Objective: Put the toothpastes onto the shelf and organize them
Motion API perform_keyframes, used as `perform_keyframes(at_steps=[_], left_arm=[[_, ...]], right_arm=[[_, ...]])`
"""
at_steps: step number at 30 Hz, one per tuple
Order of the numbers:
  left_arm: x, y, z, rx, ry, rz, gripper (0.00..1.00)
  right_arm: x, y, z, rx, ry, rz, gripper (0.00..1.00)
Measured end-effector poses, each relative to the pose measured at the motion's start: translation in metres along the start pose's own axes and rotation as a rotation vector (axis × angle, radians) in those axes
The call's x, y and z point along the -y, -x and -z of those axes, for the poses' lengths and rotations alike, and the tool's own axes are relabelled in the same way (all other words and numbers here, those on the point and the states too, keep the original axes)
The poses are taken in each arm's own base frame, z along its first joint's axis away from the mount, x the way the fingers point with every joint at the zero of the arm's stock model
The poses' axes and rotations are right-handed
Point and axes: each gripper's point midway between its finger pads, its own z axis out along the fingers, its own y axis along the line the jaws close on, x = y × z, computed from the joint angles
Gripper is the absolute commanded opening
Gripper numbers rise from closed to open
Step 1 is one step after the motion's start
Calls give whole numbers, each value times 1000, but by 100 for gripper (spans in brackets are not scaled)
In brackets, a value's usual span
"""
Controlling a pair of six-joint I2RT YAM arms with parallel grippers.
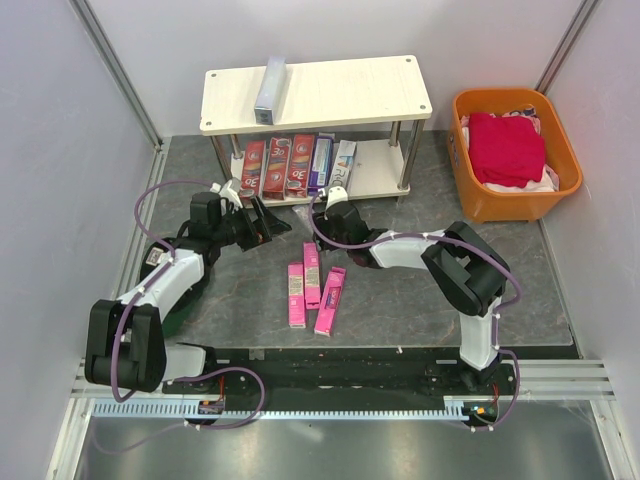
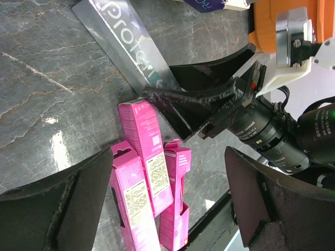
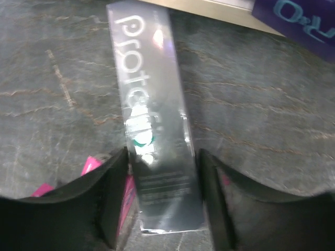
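Observation:
The shelf (image 1: 330,85) stands at the back. One silver-grey carton (image 1: 270,88) lies on its top board. Three red cartons (image 1: 277,165), a purple one (image 1: 321,160) and a white one (image 1: 342,165) lie on the lower board. Three pink cartons (image 1: 312,285) lie on the table; they also show in the left wrist view (image 2: 149,167). A second silver-grey carton (image 3: 154,115) lies flat on the table in front of the shelf. My right gripper (image 3: 162,154) is open and straddles its near end, with narrow gaps on both sides. My left gripper (image 2: 167,157) is open and empty, above the table near the pink cartons.
An orange basket (image 1: 480,205) with red cloth stands at the right, beside the shelf. Grey walls close in the left and right sides. The two grippers (image 1: 265,222) (image 1: 325,205) are close together in front of the shelf's lower board.

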Motion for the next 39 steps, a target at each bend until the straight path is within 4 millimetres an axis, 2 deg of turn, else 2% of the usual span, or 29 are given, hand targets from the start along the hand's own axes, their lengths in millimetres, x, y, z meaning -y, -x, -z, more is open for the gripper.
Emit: perform_keyframes(at_steps=[3,10,14,19,23,28,30,35,39], left_arm=[[1,0,1,1,-1,-1,94],[3,0,3,5,-4,-4,94],[3,0,3,5,-4,-4,94],[5,-1,3,5,-20,0,94],[8,-7,0,-8,-60,27,94],[19,-10,-10,-15,-111,52,94],[26,-12,-12,-12,-136,56,95],[45,-14,-18,-7,-195,60,93],[44,-18,-25,-11,-195,87,85]], right_arm=[[5,-1,0,-2,-31,-12,44],[11,-4,5,-6,-58,-29,40],[14,-10,20,-32,-65,-24,39],[13,-8,50,-50,-59,-27,38],[-1,15,75,1,-21,-40,38],[-31,41,103,75,58,-53,38],[-41,42,108,80,82,-56,38],[-62,29,114,45,125,-51,38],[-63,23,115,31,111,-51,38]])
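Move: The silver Protefix toothpaste lies between the right gripper's still-closing fingers, held near its near end. Its middle is about 4 cm ahead and 3 cm left of this hand, 1 cm lower. From the same hand, the middle pink box lies some 11 cm back and 3 cm left, the left one 17 back and 8 left, the right one 19 back and 3 right, all about 2 cm lower. From the left hand, the silver box is roughly 12 cm right, level fore and aft, 11 cm below. Close the right fingers fully onto the silver box's sides and keep that pinch, easing a little right, then draw it back about 10 cm and lift it some 9 cm over the pink boxes, swinging back left as it rises. Halfway through, bring the wide-open left gripper about 5 cm right to the silver box's free end, rolling it some 10 degrees, without closing. ##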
